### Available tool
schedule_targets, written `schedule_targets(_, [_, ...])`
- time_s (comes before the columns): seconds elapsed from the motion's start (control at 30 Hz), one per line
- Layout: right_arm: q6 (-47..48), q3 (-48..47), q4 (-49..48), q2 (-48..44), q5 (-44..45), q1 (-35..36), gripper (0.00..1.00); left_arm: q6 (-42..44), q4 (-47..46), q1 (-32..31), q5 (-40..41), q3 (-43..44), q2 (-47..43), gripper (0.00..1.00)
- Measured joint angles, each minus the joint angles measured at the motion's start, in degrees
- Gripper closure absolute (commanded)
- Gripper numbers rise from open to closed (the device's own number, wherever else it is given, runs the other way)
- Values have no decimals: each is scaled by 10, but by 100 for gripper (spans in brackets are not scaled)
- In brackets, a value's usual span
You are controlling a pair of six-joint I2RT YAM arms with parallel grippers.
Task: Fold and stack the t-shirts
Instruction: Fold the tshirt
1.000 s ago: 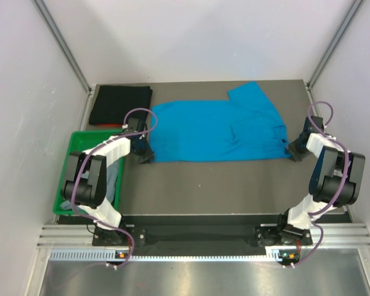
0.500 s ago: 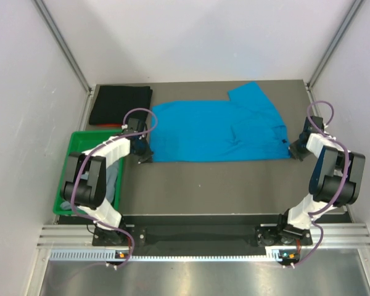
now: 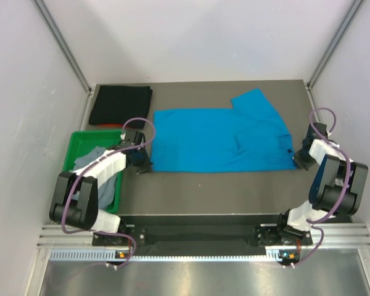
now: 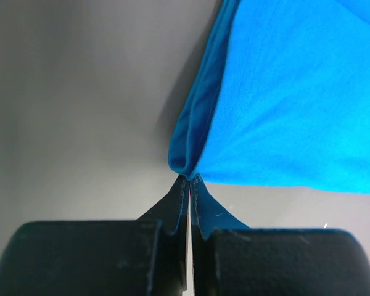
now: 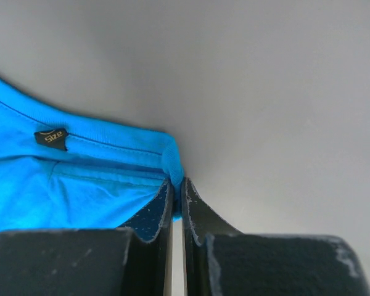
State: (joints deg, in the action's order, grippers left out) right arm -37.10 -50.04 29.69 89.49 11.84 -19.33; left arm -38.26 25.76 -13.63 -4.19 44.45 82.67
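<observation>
A bright blue t-shirt (image 3: 219, 139) lies spread across the middle of the table, folded in half lengthwise. My left gripper (image 3: 145, 166) is shut on its near left corner (image 4: 188, 161), the cloth pinched at the fingertips. My right gripper (image 3: 296, 161) is shut on the near right corner, at the collar hem (image 5: 172, 157) beside a small size tag (image 5: 51, 137). A black t-shirt (image 3: 119, 105) lies folded at the back left. A grey t-shirt (image 3: 105, 169) sits crumpled in the green bin (image 3: 80, 142).
The green bin stands at the left edge next to the left arm. Metal frame posts (image 3: 65, 52) rise at both back corners, with white walls around. The table's near edge (image 3: 203, 217) runs just in front of the arm bases.
Both grippers closed on the blue shirt's near corners and drew it toward the near edge; the shirt now lies flatter and slightly closer to me.
</observation>
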Motion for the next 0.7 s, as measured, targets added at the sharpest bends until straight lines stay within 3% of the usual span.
schedule_targets(0.23, [9, 48, 1, -49, 13, -5, 100, -4, 5, -10, -12, -33, -29, 98])
schedule_targets(0.27, [10, 51, 1, -51, 15, -5, 97, -6, 5, -13, -12, -40, -36, 94])
schedule_targets(0.3, [11, 52, 2, -53, 16, -5, 94, -7, 7, -15, -12, -47, -45, 80])
schedule_targets(0.4, [16, 54, 3, -54, 17, -8, 77, -7, 28, -21, -10, -56, -71, 60])
schedule_targets(0.57, [33, 46, 32, -64, 11, -16, 55, -3, 89, -21, 13, -24, -103, 56])
schedule_targets(0.7, [44, 2, 75, -82, -6, -17, 50, 11, 112, -20, 23, 61, -109, 55])
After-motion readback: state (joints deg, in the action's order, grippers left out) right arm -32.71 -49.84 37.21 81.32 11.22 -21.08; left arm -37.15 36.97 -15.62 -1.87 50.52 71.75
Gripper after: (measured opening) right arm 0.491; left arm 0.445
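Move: Both hands already pinch the T-shirt's near corners just above the table, with the table's near edge, towards which they take it, about 19 cm straight back from each. From the left hand the shirt's middle is some 13 cm ahead and 33 cm right; the green bin lies level, about 23 cm left, and the black folded cloth about 27 cm ahead and 11 cm left. From the right hand the shirt's middle lies 13 cm ahead and 33 cm left. Straight back towards the robot, low over the table, both hands drag the T-shirt by its near corners, the left about 4 cm and the right about 3 cm. Their fingers then open and let go, and both rise off the cloth: the left quickly by some 7 cm while swinging forward again over its corner, the right only about 3 cm. ##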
